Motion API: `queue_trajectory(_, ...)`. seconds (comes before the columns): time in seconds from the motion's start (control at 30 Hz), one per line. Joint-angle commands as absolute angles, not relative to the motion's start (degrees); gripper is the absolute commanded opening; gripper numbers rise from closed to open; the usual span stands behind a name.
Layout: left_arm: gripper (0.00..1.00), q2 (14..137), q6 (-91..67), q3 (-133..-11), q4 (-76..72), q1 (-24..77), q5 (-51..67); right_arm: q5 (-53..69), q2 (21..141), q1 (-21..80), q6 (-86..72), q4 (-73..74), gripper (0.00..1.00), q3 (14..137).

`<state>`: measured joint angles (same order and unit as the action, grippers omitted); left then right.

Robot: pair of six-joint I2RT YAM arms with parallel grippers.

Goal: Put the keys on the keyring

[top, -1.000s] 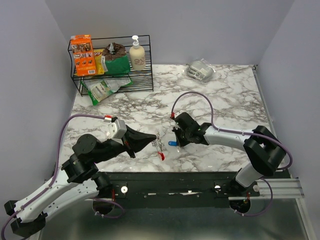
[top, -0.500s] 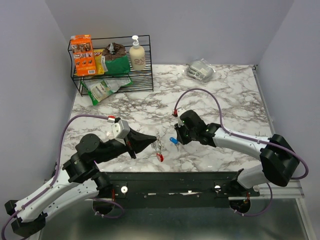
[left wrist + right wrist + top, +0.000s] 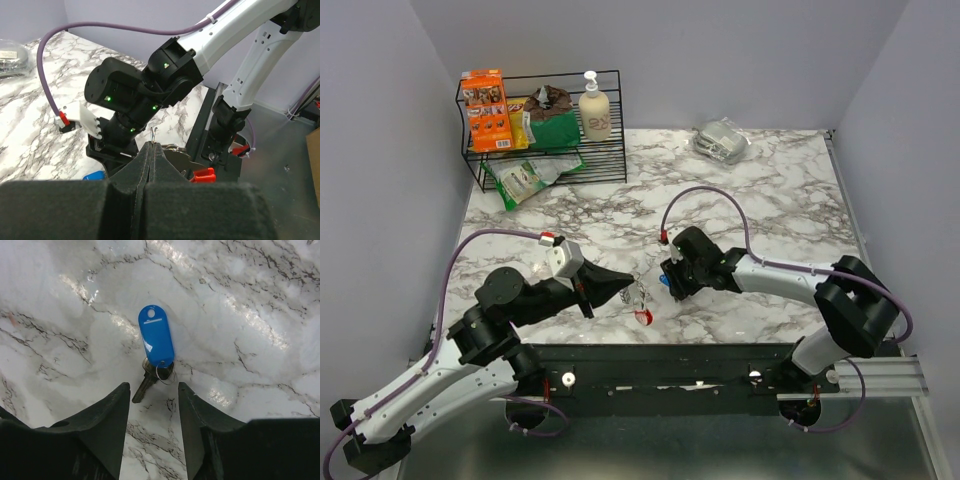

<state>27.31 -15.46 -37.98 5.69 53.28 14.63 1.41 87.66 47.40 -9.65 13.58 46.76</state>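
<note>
The keys lie flat on the marble: a blue plastic tag [image 3: 156,340] joined by a small ring to a silver key [image 3: 147,380]. My right gripper [image 3: 153,386] hovers just above them, open, with one finger on each side of the key's tip and nothing held. From above, the blue tag [image 3: 663,282] shows at the right gripper [image 3: 669,278]. My left gripper [image 3: 623,286] is shut on the keyring; a thin wire ring [image 3: 153,134] pokes out of its tips [image 3: 151,145]. The chain [image 3: 639,295] and red clip [image 3: 642,317] hang below it, a short way left of the keys.
A black wire rack [image 3: 545,135] with an orange box, packets and a soap bottle [image 3: 593,108] stands at the back left. A clear plastic bag [image 3: 721,139] lies at the back right. Purple cables [image 3: 705,192] arc over both arms. The table's front edge [image 3: 700,342] runs just below the grippers.
My right gripper was shut on the blue-tagged key and has opened; the key now lies free on the marble. The left gripper has kept hold of the keyring.
</note>
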Motion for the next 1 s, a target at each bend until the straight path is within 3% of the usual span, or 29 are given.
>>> queue_trajectory(0.0,0.00,27.42,-15.21,-37.44,3.43,53.53,14.15,1.32,89.82,47.72,-9.49,13.10,0.50,48.16)
queue_trajectory(0.47,0.00,29.09,-15.21,-37.44,2.81,53.53,15.91,-2.37,92.02,47.81,-10.46,11.25,0.43,48.96)
queue_trajectory(0.77,0.00,29.09,-15.73,-37.09,2.37,53.53,16.52,-4.30,91.23,47.72,-11.07,9.93,0.44,48.60)
queue_trajectory(0.87,0.00,29.18,-15.82,-37.00,2.37,53.53,16.79,-3.69,92.02,47.72,-10.99,9.84,0.36,48.87)
queue_trajectory(0.97,0.00,29.00,-15.91,-37.18,2.55,53.53,16.79,-2.90,92.63,47.72,-10.99,9.58,0.19,48.95)
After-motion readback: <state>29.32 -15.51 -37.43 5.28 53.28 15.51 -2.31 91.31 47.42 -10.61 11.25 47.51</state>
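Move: The key with the blue tag lies on the table nearly under the right fingertips, its head about 1 cm ahead of that hand, level sideways and roughly 1 cm below. The blue tag's middle lies some 3 cm ahead, 2 cm to the left and 2 cm below that hand. From the left hand, which still holds the keyring bundle high up, the key is about 12 cm ahead, 8 cm to the right and 29 cm down. The key's head, where the tag's small ring passes through, is what the right hand settles over: the half-open fingers sink about 1.5 cm, then slide forward about 1.5 cm close above the table towards the tag end. They close to roughly half their gap, mostly at the very end, bringing the tips around the key's head beside the tag. ##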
